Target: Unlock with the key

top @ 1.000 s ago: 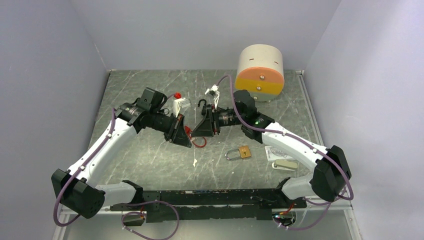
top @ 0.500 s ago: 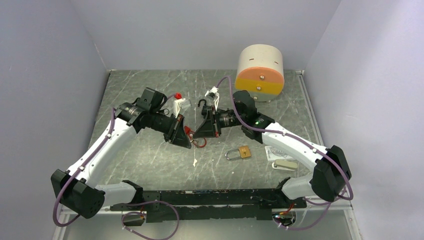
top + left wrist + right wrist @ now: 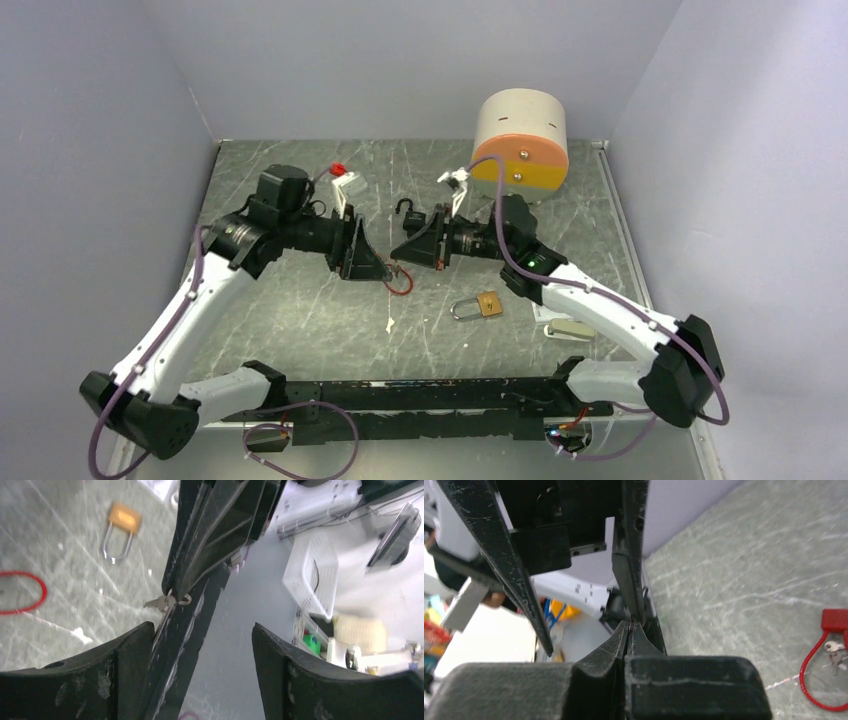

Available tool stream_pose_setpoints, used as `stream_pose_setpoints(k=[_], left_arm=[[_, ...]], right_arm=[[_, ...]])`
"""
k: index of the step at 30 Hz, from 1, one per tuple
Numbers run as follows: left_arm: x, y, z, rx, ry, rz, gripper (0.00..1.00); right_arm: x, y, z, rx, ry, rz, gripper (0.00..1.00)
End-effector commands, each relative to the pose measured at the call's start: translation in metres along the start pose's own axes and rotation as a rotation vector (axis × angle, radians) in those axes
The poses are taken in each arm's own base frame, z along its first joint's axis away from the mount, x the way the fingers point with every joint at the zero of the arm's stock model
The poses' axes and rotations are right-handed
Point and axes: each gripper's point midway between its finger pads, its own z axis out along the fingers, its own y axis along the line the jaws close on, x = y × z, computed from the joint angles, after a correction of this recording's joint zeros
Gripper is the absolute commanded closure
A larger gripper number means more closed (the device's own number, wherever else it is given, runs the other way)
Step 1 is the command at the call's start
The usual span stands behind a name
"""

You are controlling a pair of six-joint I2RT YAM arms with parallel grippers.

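A brass padlock [image 3: 480, 304] with a silver shackle lies flat on the table right of centre, also in the left wrist view [image 3: 120, 525]. My two grippers face each other mid-table. The right gripper [image 3: 400, 252] is shut, and in the left wrist view a small silver key [image 3: 162, 601] sticks out of its tips. My left gripper [image 3: 378, 268] stands open just left of it, its jaws [image 3: 200, 630] wide apart with nothing between them. A red cord loop [image 3: 400, 285] with a red tag [image 3: 834, 620] lies on the table below both grippers. In its own view the right gripper [image 3: 629, 625] shows its tips pressed together.
A round beige drum with an orange front [image 3: 520, 135] stands at the back right. A small black hooked item [image 3: 405, 208] lies behind the grippers. A flat grey piece [image 3: 568, 328] and a paper slip [image 3: 548, 303] lie right of the padlock. A white scrap [image 3: 390, 323] lies near the front.
The left gripper has opened and risen a little. The right gripper has shut and now has the key. Both arms shifted slightly; the padlock has not moved.
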Motion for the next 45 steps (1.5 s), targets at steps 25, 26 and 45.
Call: stream_pose_setpoints(k=[25,26,45], left_arm=[[-0.125,-0.087,-0.046,0.251,-0.657,0.0,0.72],[-0.125,-0.086,-0.046,0.249,-0.661,-0.002,0.72],[-0.089,-0.101,-0.045,0.195,-0.377,0.25,0.97]], right_arm=[[-0.133,0.091,-0.041,-0.146,-0.616,0.026,1.0],[-0.134,0.091,-0.042,-0.143,-0.622,0.03,1.0],[-0.112,0.097,-0.045,-0.036,-0.366,-0.167,0.36]])
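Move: The keys, still pinched in the right fingertips, lie about 3 cm ahead of the left hand and 3 cm to its right, level with it; from the right hand they are about 1 cm to the left and 1 cm below. Some 20 cm below the left hand lie the red cable loop, 15 cm ahead and 2 cm right, the black padlock, 27 cm ahead and 5 cm right, and the brass padlock, 7 cm ahead and 21 cm right. Both hands rise about 13 cm; the left reaches forward and pinches the keys, then the right opens off them. ##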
